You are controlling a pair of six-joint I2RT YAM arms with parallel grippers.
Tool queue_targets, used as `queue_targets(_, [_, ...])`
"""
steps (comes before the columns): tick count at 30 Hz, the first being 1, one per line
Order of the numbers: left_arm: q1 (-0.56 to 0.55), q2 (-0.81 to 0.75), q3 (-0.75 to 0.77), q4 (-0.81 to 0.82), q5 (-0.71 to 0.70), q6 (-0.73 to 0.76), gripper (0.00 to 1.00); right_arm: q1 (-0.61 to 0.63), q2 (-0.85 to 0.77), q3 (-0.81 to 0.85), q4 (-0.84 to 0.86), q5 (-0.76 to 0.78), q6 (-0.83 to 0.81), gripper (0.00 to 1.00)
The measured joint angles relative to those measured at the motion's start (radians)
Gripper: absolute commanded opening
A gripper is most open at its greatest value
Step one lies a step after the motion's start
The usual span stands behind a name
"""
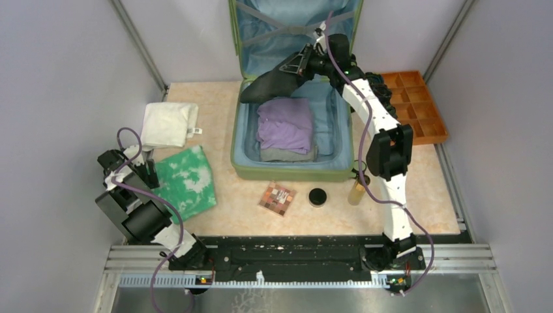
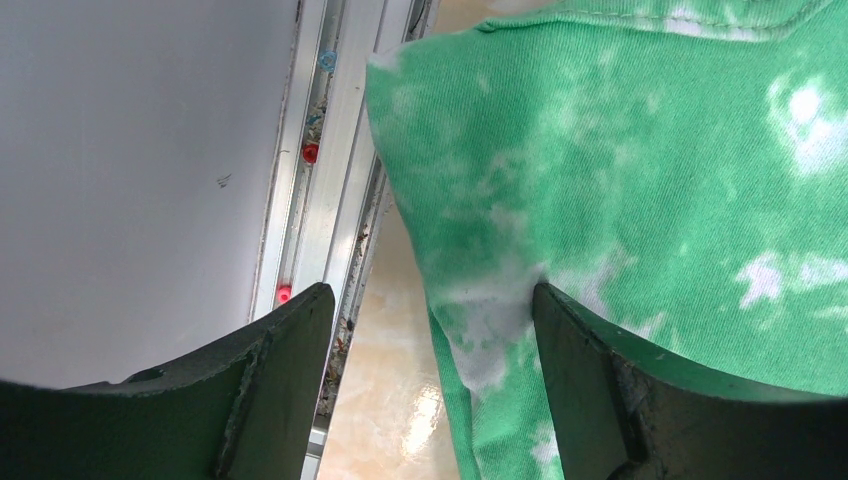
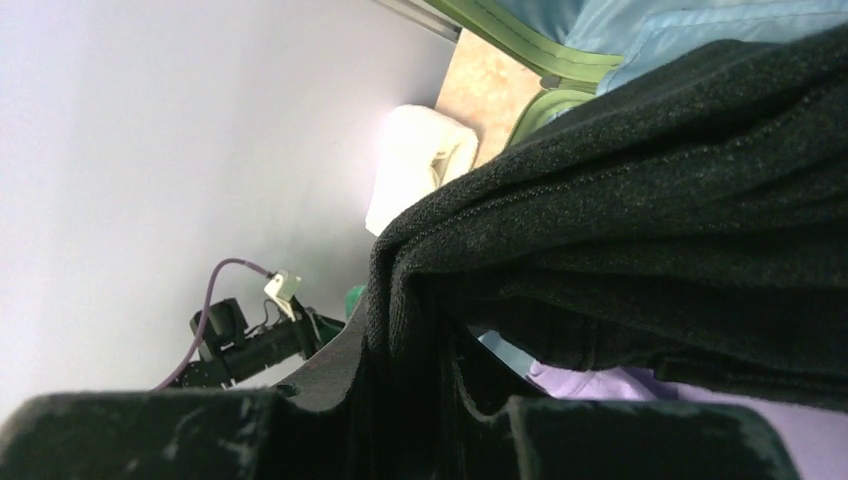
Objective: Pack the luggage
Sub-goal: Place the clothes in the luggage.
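Note:
The light-green luggage (image 1: pixel 239 140) lies open at the back, lid upright, blue lining showing. A folded purple garment (image 1: pixel 285 124) rests inside on a grey one (image 1: pixel 287 155). My right gripper (image 1: pixel 301 65) is shut on a black garment (image 1: pixel 272 85), (image 3: pixel 640 190), which hangs above the far left of the case. My left gripper (image 1: pixel 149 171), (image 2: pixel 432 330) stands open at the left edge of a green tie-dye garment (image 1: pixel 188 181), (image 2: pixel 640 190); its cloth edge lies between the fingers (image 2: pixel 580 370).
A folded white cloth (image 1: pixel 169 124) lies left of the case. In front of the case are a makeup palette (image 1: pixel 277 198), a black round tin (image 1: pixel 317 196) and a gold bottle (image 1: pixel 357 189). An orange compartment tray (image 1: pixel 417 104) sits at the right.

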Motion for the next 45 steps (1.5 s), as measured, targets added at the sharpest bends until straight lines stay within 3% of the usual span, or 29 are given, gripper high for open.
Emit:
queue_targets(12, [0.0, 0.002, 0.001, -0.001, 0.0, 0.002, 0.79, -0.007, 0.002, -0.025, -0.01, -0.124, -0.043, 0.0])
queue_targets(18, [0.0, 0.002, 0.002, -0.002, 0.001, 0.004, 0.79, -0.006, -0.046, -0.307, 0.079, -0.158, -0.095, 0.0])
queue_targets(25, [0.0, -0.006, 0.002, -0.003, 0.003, 0.011, 0.79, -0.015, -0.144, -0.645, 0.071, -0.106, -0.179, 0.0])
queue_targets(34, [0.0, -0.008, 0.006, -0.008, 0.004, 0.017, 0.79, -0.007, -0.21, -0.66, -0.128, 0.048, -0.345, 0.0])
queue_targets(35, [0.0, -0.008, 0.006, -0.008, 0.004, 0.018, 0.79, -0.007, -0.21, -0.652, -0.153, 0.06, -0.36, 0.03])
queue_targets(36, [0.0, -0.008, 0.006, -0.008, 0.004, 0.018, 0.79, -0.007, -0.21, -0.637, -0.185, 0.074, -0.375, 0.12])
queue_targets(39, [0.0, -0.008, 0.006, -0.008, 0.005, 0.018, 0.79, -0.006, -0.189, -0.545, -0.302, 0.121, -0.424, 0.49])
queue_targets(45, [0.0, -0.008, 0.008, -0.01, 0.004, 0.021, 0.8, 0.0, -0.144, -0.411, -0.452, 0.291, -0.504, 0.84])
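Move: Below and behind the right hand, which holds the black garment up near the open lid, lies the purple shirt in the luggage: about 9 cm back, only a centimetre to the right and some 25 cm down. The grey shirt under it sits about 12 cm back, 1 cm right and 27 cm down; the lid hinge is roughly 4 cm ahead, 4 cm right and 20 cm down. From the left hand, the purple shirt is about 17 cm ahead, 50 cm to the right and 2 cm higher. Lowering the black garment into the luggage, the right hand first eases back a little, then sinks quickly, some 19 cm in all, drawing back over the purple shirt. Low down it drifts right, about 9 cm in all, and comes forward slightly, the wrist tipping the left-pointing fingers some 40 degrees downward before they open wide and let go. ##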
